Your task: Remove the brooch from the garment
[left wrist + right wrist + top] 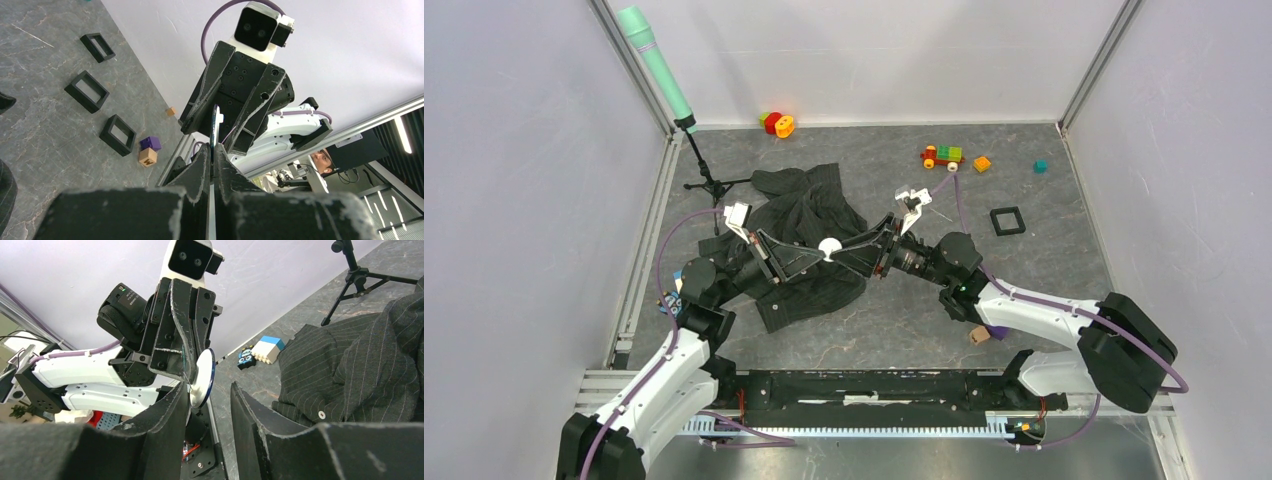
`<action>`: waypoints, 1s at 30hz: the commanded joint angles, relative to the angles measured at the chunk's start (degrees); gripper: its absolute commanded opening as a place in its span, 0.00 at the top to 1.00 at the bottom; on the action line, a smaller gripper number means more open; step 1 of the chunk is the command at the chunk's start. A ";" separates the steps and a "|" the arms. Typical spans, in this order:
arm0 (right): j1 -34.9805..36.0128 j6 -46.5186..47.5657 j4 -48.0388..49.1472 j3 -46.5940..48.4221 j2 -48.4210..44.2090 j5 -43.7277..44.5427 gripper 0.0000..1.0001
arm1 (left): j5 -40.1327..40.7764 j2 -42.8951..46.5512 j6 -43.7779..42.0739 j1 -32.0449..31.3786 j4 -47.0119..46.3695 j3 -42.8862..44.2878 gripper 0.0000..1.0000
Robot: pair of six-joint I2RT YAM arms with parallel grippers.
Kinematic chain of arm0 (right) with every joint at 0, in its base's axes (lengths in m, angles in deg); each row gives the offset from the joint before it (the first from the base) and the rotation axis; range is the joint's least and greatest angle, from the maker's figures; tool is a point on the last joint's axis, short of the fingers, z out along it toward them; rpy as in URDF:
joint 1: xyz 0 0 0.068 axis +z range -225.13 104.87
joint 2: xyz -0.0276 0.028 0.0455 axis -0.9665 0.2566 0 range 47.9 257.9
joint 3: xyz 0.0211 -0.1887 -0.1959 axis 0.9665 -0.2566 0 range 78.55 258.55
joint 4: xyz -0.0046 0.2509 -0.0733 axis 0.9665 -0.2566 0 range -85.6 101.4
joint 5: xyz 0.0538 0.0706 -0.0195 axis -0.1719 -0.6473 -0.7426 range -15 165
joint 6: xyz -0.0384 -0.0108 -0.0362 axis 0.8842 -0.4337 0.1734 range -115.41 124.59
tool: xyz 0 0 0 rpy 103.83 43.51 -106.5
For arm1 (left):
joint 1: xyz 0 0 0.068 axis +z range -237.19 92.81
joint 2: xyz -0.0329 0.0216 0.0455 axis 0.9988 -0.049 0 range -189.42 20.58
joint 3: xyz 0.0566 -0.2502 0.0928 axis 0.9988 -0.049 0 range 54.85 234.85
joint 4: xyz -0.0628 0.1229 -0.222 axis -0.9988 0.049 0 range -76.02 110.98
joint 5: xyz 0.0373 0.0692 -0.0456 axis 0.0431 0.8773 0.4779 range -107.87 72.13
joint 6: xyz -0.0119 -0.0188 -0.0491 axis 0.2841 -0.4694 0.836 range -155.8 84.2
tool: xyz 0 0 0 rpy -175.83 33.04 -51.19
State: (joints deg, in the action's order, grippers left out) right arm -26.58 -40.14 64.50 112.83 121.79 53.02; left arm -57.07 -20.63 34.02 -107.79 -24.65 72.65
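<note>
The brooch [204, 377] is a small disc with a white back and a dark-blue rim, held up in the air. My left gripper [213, 150] is shut on it; in the left wrist view the brooch [215, 125] shows edge-on, sticking up from the fingertips. My right gripper [210, 390] faces it with jaws open around the disc, which sits close to the left finger, a clear gap to the right finger. From above, the brooch [829, 246] is a white spot where the two grippers meet, over the garment [814, 205], a dark pinstriped shirt crumpled on the table. The garment [350, 355] lies beyond my right fingers.
A black square frame [1007, 220] lies right of the shirt. A toy train [942, 155], orange block [982, 163] and teal cube [1040, 166] sit at the back right. A microphone stand [709, 185] stands back left. A wooden block [979, 336] lies by my right arm.
</note>
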 commanded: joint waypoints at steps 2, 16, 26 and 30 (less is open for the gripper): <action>0.14 -0.36 2.42 2.62 0.40 -0.60 0.60 | -1.55 0.63 -1.65 0.04 -1.08 -0.20 0.98; 0.17 -1.41 2.32 2.90 1.34 -1.08 0.70 | -2.09 1.55 -3.92 0.08 -1.51 -1.37 0.98; 0.16 -2.71 -2.17 2.46 1.35 2.21 0.80 | 0.97 3.93 -6.59 -0.14 -3.11 -2.61 0.98; 0.31 -5.36 -0.19 1.65 1.97 2.84 0.87 | 2.68 4.85 -7.67 -0.72 -5.36 -3.71 0.98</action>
State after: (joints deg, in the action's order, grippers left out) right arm -26.09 -43.36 63.21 113.71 122.99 53.00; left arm -55.89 -17.42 29.68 -107.94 -24.87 69.70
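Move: Just off the right fingertips, about 3 cm to the right hand's left and 1 cm ahead, at its height, is the brooch. The left hand already holds it, its middle some 2 cm to that hand's right and 1 cm ahead. From the right hand, the garment lies about 12 cm ahead, 11 cm left and 26 cm below; the tripod stands roughly 24 cm ahead, 30 cm left and 22 cm below. Closing steadily from a little under half open to nearly shut, the right fingers come together around the brooch's free side, while that hand edges barely half a centimetre left towards it and tilts its wrist slightly. The left hand keeps its pinch on the brooch, sinking about 1 cm and turning some 5 degrees. Whether the right pads grip yet can't be seen. ##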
